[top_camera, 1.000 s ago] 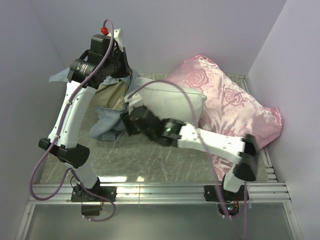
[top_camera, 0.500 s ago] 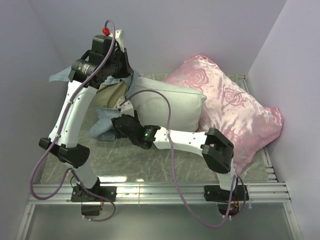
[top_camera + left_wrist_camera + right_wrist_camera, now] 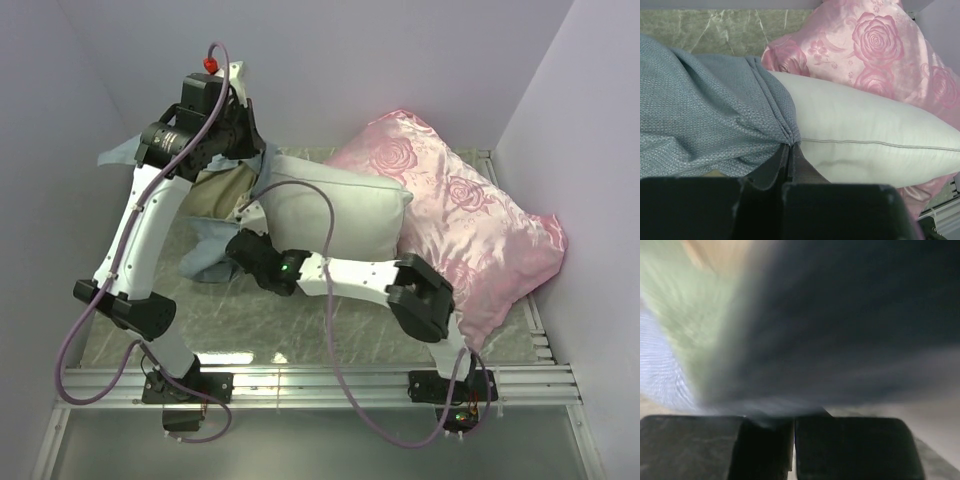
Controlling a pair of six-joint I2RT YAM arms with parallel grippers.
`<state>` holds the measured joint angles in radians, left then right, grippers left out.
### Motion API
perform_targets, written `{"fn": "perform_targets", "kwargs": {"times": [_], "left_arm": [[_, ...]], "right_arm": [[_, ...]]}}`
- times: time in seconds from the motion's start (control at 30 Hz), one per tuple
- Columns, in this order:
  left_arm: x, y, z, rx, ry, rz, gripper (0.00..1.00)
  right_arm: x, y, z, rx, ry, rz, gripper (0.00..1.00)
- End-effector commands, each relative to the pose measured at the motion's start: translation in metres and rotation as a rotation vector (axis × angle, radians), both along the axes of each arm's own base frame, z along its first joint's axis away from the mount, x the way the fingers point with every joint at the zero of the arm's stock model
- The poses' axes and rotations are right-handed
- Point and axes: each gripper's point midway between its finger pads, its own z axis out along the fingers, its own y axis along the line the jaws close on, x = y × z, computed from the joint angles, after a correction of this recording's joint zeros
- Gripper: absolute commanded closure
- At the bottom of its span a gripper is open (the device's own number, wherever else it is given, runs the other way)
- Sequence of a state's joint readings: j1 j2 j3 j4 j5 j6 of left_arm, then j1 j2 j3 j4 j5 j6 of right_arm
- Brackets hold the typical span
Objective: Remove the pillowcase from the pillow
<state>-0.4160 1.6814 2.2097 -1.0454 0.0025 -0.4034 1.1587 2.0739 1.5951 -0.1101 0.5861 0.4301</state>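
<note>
The white pillow [image 3: 345,215] lies on the table with its right end against a pink pillow. The pillowcase [image 3: 212,252] is bunched at its left end, grey-blue with an olive patch [image 3: 222,187]. My left gripper [image 3: 255,162] is raised at the back left. In the left wrist view it [image 3: 790,148] is shut on a gathered fold of the grey-blue pillowcase [image 3: 705,115] beside the pillow [image 3: 865,135]. My right gripper [image 3: 238,246] lies low at the pillow's left end. Its view is blurred: the jaws [image 3: 794,419] are together against dark cloth, and I cannot tell whether they pinch it.
A shiny pink rose-patterned pillow [image 3: 455,205] [image 3: 865,45] fills the back right, with the white pillow leaning on it. Lilac walls close in at the back, left and right. The marble tabletop [image 3: 300,330] ends at an aluminium rail [image 3: 320,381]. A purple cable [image 3: 325,200] loops over the pillow.
My right arm moved down at the pillow's left end, and its jaws closed. The left arm held its grip on the pillowcase without moving.
</note>
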Motion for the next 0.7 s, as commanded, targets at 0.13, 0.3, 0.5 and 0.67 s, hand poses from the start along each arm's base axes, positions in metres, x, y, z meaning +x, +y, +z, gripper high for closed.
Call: {"fn": "perform_targets", "kwargs": {"times": [0.13, 0.3, 0.5, 0.67], "left_arm": [[0.002, -0.002, 0.038, -0.052, -0.140, -0.009, 0.97], [0.014, 0.014, 0.045, -0.096, -0.149, 0.032, 0.86], [0.006, 0.016, 0.007, -0.108, -0.098, 0.033, 0.56], [-0.021, 0.023, 0.002, -0.155, -0.148, 0.032, 0.37]], "right_arm": [[-0.029, -0.044, 0.228, 0.305, -0.166, -0.003, 1.00], [-0.040, -0.070, 0.310, 0.346, -0.222, 0.022, 1.00], [-0.029, -0.079, 0.285, 0.254, -0.154, -0.005, 1.00], [-0.026, -0.092, 0.217, 0.275, -0.017, -0.014, 1.00]]}}
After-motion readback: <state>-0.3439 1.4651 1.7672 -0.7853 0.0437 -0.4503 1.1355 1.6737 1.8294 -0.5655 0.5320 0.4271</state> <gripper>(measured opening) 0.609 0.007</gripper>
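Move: My left hand, high up, already has the pillowcase rim pinched. My right fingers are already shut on a lower fold of the pillowcase; from them that rim is about 27 cm up, 8 ahead and 7 right. The bare pillow's middle is roughly 8 cm ahead and 20 right of my right hand, about level with it; from my left hand, level ahead, 14 right and some 24 below. The pink pillow's middle is 48 right of my right hand, 6 ahead, 5 lower. I whip my right hand up about 30 cm with the pillowcase fold kept pinched, drifting 8 cm to the right and a little back and rolling its left side up some 20 degrees, then let it sink about 8 cm. Meanwhile my left fingers open wide and let go of the rim, the hand edging up and forward and left, then dipping about 5 cm and back. ##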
